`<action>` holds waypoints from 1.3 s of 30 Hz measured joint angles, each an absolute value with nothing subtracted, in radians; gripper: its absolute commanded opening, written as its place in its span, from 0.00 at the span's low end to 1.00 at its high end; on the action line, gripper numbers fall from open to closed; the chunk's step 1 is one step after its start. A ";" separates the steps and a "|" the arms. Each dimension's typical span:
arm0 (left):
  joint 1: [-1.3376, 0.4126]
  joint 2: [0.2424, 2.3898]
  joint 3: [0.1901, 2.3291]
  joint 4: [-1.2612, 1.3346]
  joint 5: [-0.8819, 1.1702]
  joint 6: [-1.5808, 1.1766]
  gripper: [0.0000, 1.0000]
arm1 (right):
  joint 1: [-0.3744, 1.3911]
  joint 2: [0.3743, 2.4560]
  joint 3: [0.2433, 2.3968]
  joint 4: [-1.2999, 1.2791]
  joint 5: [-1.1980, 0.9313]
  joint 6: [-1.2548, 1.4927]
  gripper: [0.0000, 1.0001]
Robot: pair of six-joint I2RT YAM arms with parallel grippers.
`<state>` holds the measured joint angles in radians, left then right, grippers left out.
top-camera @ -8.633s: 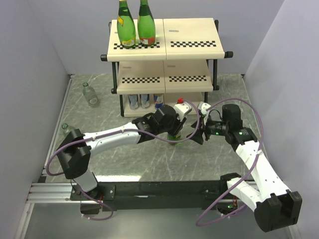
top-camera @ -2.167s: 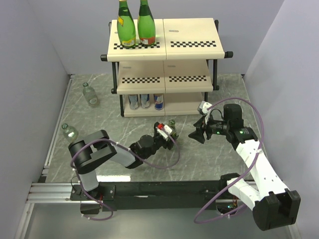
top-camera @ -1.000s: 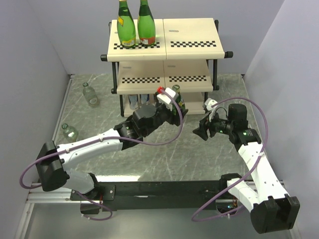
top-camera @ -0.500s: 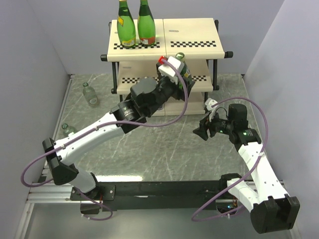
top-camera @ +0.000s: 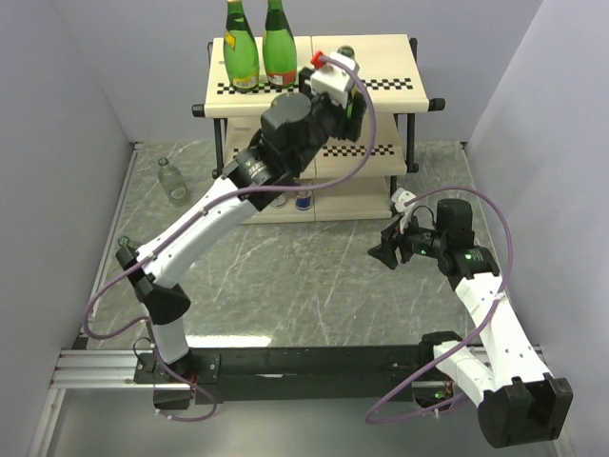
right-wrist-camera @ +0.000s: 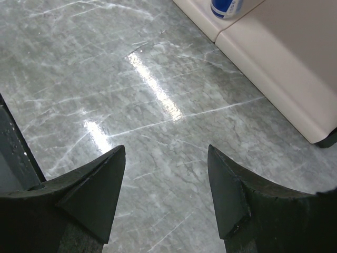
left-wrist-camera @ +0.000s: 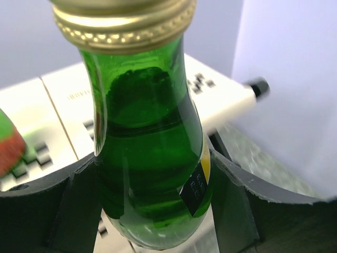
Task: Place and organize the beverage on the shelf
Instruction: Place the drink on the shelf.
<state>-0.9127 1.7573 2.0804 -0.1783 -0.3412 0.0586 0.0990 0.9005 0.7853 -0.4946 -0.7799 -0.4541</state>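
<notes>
My left gripper [top-camera: 344, 88] is shut on a green glass bottle [left-wrist-camera: 150, 158] with a gold cap, held upright. It hangs high in front of the right half of the shelf's [top-camera: 376, 90] top board, which is the cream checkered board [left-wrist-camera: 63, 110] behind the bottle in the left wrist view. Two taller green bottles [top-camera: 259, 49] stand on the left of that board. My right gripper [top-camera: 385, 252] hovers open and empty over the marble table [right-wrist-camera: 158, 84], to the right of the shelf's front.
Several cans [top-camera: 303, 200] stand on the bottom tier; a blue one [right-wrist-camera: 226, 6] shows in the right wrist view. A clear bottle [top-camera: 171, 181] stands on the table left of the shelf. Another [top-camera: 124, 249] sits by the left wall behind the left arm.
My left arm has lifted the green bottle from in front of the lower tiers up to the level of the top board. The right arm has stayed still.
</notes>
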 measured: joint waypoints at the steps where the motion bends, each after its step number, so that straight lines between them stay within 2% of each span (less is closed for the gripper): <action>1: -0.903 1.780 2.123 -0.186 -0.340 0.059 0.00 | 0.099 0.900 0.785 -0.495 -0.780 -0.454 0.71; 5: -0.858 1.851 2.260 -0.209 -0.339 0.058 0.00 | 0.098 0.900 0.785 -0.495 -0.788 -0.454 0.71; 16: -0.804 1.920 2.359 -0.204 -0.347 0.059 0.00 | 0.098 0.900 0.785 -0.497 -0.806 -0.454 0.70; 39: -0.725 1.978 2.411 -0.157 -0.345 0.054 0.00 | 0.098 0.903 0.785 -0.501 -0.828 -0.450 0.70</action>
<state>-0.7254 1.9781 2.4111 -0.1566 -0.3454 0.0544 0.0978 0.9028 0.7853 -0.5014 -0.8284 -0.4503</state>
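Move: My left hand already holds the third green bottle; its free spot on the top shelf is about 13 cm ahead, 6 cm left and 10 cm lower. The second standing bottle is about 13 cm ahead and 13 cm left, at hand height; the first stands level with it, some 6 cm farther left. From my right hand the spot lies roughly 25 cm ahead, 16 cm left and 20 cm up. My left hand carries the bottle forward about 9 cm, quickly at first and then easing, while working some 5 cm left towards the second bottle and the free spot beside it. I also rise 3 to 4 cm, nearly all of it early, and turn the hand about 10 degrees counter-clockwise, my fingers keeping their grip on the bottle. ##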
